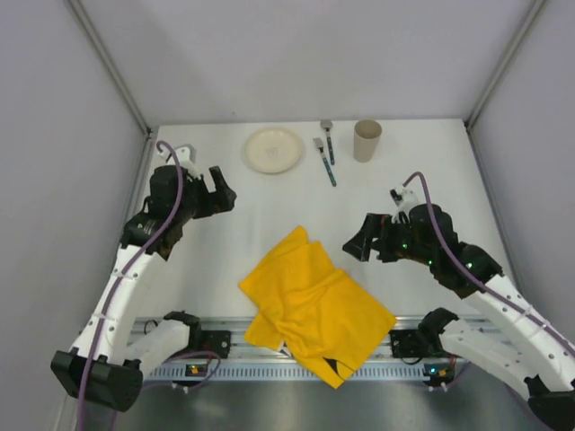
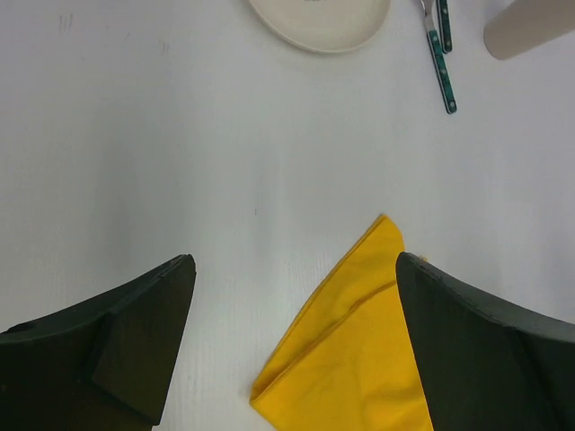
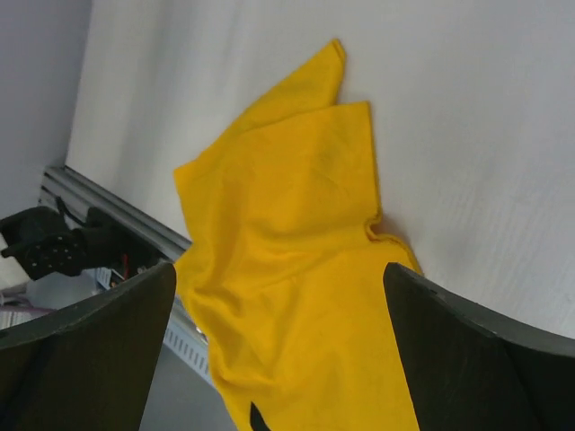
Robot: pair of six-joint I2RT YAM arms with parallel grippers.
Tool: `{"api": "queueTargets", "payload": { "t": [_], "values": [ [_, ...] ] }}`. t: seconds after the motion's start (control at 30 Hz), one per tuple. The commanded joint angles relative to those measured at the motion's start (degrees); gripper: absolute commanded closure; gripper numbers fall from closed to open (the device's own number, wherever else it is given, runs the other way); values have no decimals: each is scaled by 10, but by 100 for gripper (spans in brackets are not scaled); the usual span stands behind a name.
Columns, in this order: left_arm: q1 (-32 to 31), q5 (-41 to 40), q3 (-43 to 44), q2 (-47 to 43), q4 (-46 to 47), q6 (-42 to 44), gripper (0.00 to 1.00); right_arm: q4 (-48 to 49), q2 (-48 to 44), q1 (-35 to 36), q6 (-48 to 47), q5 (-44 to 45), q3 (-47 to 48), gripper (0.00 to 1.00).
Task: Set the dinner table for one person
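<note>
The white dinner table (image 1: 269, 202) carries a crumpled yellow cloth (image 1: 314, 301) near its front, draped over the ribbed rail (image 1: 260, 355). At the back lie a cream plate (image 1: 274, 149), a fork (image 1: 324, 162) and spoon (image 1: 328, 141) with teal handles, and a beige cup (image 1: 367, 140). My left gripper (image 1: 221, 190) hovers open left of the cloth; its wrist view shows the cloth's corner (image 2: 355, 341) between the fingers (image 2: 135, 346), plus the plate (image 2: 322, 22). My right gripper (image 1: 356, 244) is open just right of the cloth (image 3: 287, 269), holding nothing.
Grey walls enclose the table on three sides. The arm bases (image 1: 193, 337) and cabling sit along the rail at the near edge. The cloth hangs over the rail (image 3: 99, 211) in the right wrist view.
</note>
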Motion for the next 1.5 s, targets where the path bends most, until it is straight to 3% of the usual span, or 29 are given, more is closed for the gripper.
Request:
{"api": "queueTargets", "payload": {
  "t": [0.0,0.07,0.1,0.13,0.3,0.5,0.7,0.93,1.0,1.03,1.07,1.13,1.17,1.43,1.47],
  "values": [
    [-29,-50,39,13,-62,42,1,-26,-36,74,49,170,24,0],
    [-29,6,24,52,-61,30,1,22,-46,57,125,122,-53,0],
    [-29,14,7,61,-61,11,2,75,-41,43,106,35,-55,0],
    [-29,22,-4,72,-56,-3,1,88,-6,37,82,14,-54,0],
    [-31,70,-75,74,-4,-45,2,46,204,50,-2,37,46,0],
    [-31,85,-78,79,-10,-36,1,95,412,55,-67,73,123,0],
    [-31,84,-74,60,-28,-31,1,127,545,74,-76,49,188,2],
    [-31,52,-59,53,-64,-17,2,136,616,123,-44,50,213,9],
    [-31,52,-58,51,-66,-16,2,133,624,124,-44,52,211,24],
    [-31,52,-59,51,-65,-16,1,132,626,124,-48,56,211,36],
    [-31,51,-59,51,-66,-15,1,125,631,124,-52,65,213,57],
    [-31,50,-58,53,-66,-15,1,109,635,122,-63,79,227,79],
    [-31,51,-57,58,-65,-13,1,83,635,118,-67,87,234,100],
    [-38,63,-38,102,-35,-8,2,-49,515,82,-144,138,338,99],
    [-40,63,-30,109,-30,-8,2,-82,505,81,-155,137,353,91]
  ]
}}
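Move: The far end of the yellow napkin, by the notch between its two corners, lies about 8 cm ahead of the right hand, 12 cm to its left and 18 cm down. From that hand the fork is some 34 cm ahead and 6 cm left, the cup 37 cm ahead and 4 cm right. The napkin's left corner is about 14 cm back from the left hand, 1 cm to its right and 24 cm below; the far end is 4 cm back, 16 cm right. The right hand, open, swoops down some 17 cm while reaching forward and left to the napkin's far end, its fingers tipping down and its left side rolling lower, then shuts to pinch a fold there, lifting it about 4 cm and drawing it rightward and a little forward. Meanwhile the left hand sinks about 10 cm towards the napkin's left corner, easing slightly back and right and tipping down some 20 degrees, then hovers with its fingers wide open. ##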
